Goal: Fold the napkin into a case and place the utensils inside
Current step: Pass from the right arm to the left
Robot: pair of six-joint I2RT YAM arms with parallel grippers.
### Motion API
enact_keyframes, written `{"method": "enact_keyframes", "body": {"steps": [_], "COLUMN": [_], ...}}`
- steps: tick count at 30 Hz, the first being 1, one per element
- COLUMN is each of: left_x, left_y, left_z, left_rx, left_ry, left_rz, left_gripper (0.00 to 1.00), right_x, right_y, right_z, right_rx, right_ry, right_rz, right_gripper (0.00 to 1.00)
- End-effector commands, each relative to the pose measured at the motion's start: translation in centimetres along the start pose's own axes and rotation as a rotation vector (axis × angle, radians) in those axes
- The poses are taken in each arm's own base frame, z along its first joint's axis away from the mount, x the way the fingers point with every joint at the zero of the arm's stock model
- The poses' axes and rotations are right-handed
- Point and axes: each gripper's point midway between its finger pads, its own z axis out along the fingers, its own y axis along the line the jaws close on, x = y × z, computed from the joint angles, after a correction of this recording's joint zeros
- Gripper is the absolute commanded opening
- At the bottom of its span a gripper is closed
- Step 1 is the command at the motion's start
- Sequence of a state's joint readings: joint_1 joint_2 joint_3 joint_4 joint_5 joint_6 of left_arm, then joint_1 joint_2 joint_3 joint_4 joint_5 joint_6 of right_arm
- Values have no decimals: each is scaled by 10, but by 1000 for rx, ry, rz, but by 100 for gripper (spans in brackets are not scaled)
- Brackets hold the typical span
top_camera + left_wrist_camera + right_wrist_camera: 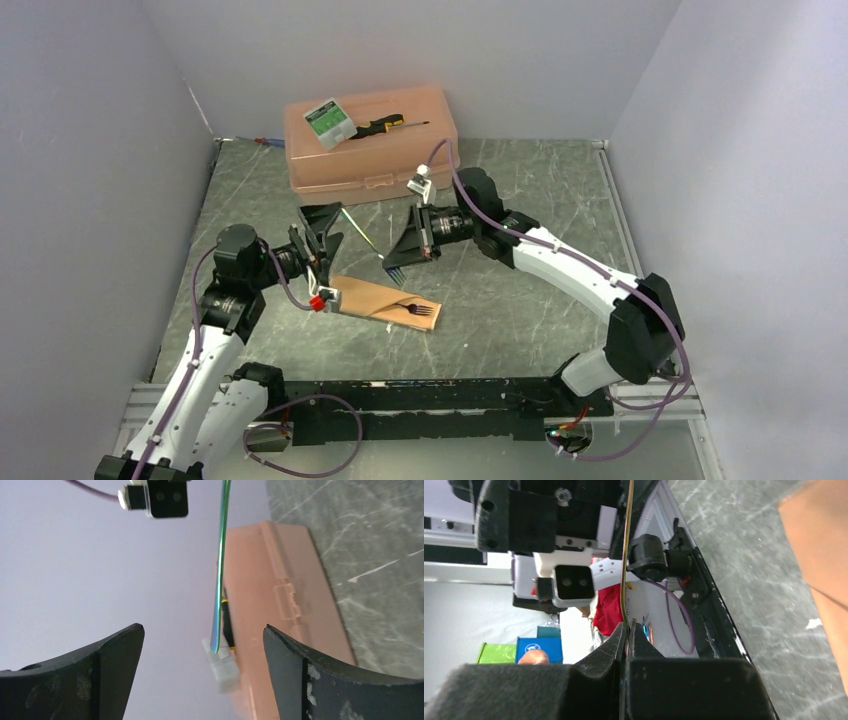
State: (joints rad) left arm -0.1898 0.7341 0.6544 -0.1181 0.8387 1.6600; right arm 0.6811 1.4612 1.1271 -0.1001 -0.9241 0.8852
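The napkin lies folded into a narrow peach case (375,296) on the table in front of the arms. A dark fork (421,310) rests at its right end with the tines showing. My right gripper (401,250) (628,626) hangs above the case, shut on a second slim utensil (360,228) (626,555). That utensil's tines point down near the gripper and its iridescent handle (220,580) slants up to the left. My left gripper (333,228) (201,630) is open; the handle's tip lies between its fingers, touching neither.
A rigid peach plastic box (370,140) (280,605) stands at the back of the table, with a black-and-yellow screwdriver (385,124) and a small white-green box (329,120) on its lid. Grey walls close in the left, back and right sides.
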Motion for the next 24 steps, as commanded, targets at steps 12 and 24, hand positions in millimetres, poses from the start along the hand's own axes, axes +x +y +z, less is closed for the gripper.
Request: {"method": "enact_keyframes", "body": {"steps": [12, 24], "left_x": [-12, 1], "left_y": [28, 11], "left_z": [-8, -7], "left_rx": [-78, -50], "left_ry": [-4, 55], "left_rz": [233, 245], "left_gripper": [66, 3], "right_x": [-23, -13], "right_y": [56, 51], "right_z": [34, 43], "right_rx": [-231, -255], "right_ry": [17, 64], "right_rz": [-19, 15], "right_gripper": [0, 0]}}
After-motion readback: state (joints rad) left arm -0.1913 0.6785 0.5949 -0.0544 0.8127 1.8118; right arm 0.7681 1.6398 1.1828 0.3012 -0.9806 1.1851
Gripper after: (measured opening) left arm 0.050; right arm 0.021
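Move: The fork held in the right hand has its middle about 5 cm right of the left hand's open fingers, 4 cm back and a touch lower; its handle already reaches between them. From the right hand that middle is some 4 cm ahead and 3 cm left. The folded napkin lies about 27 cm below the left hand, 3 cm back and 5 cm right; the purple fork on it sits 7 cm farther right and 1 cm nearer. Right hand carries the gripped fork some 5 cm left, slightly up; left fingers close, pinching its handle. ##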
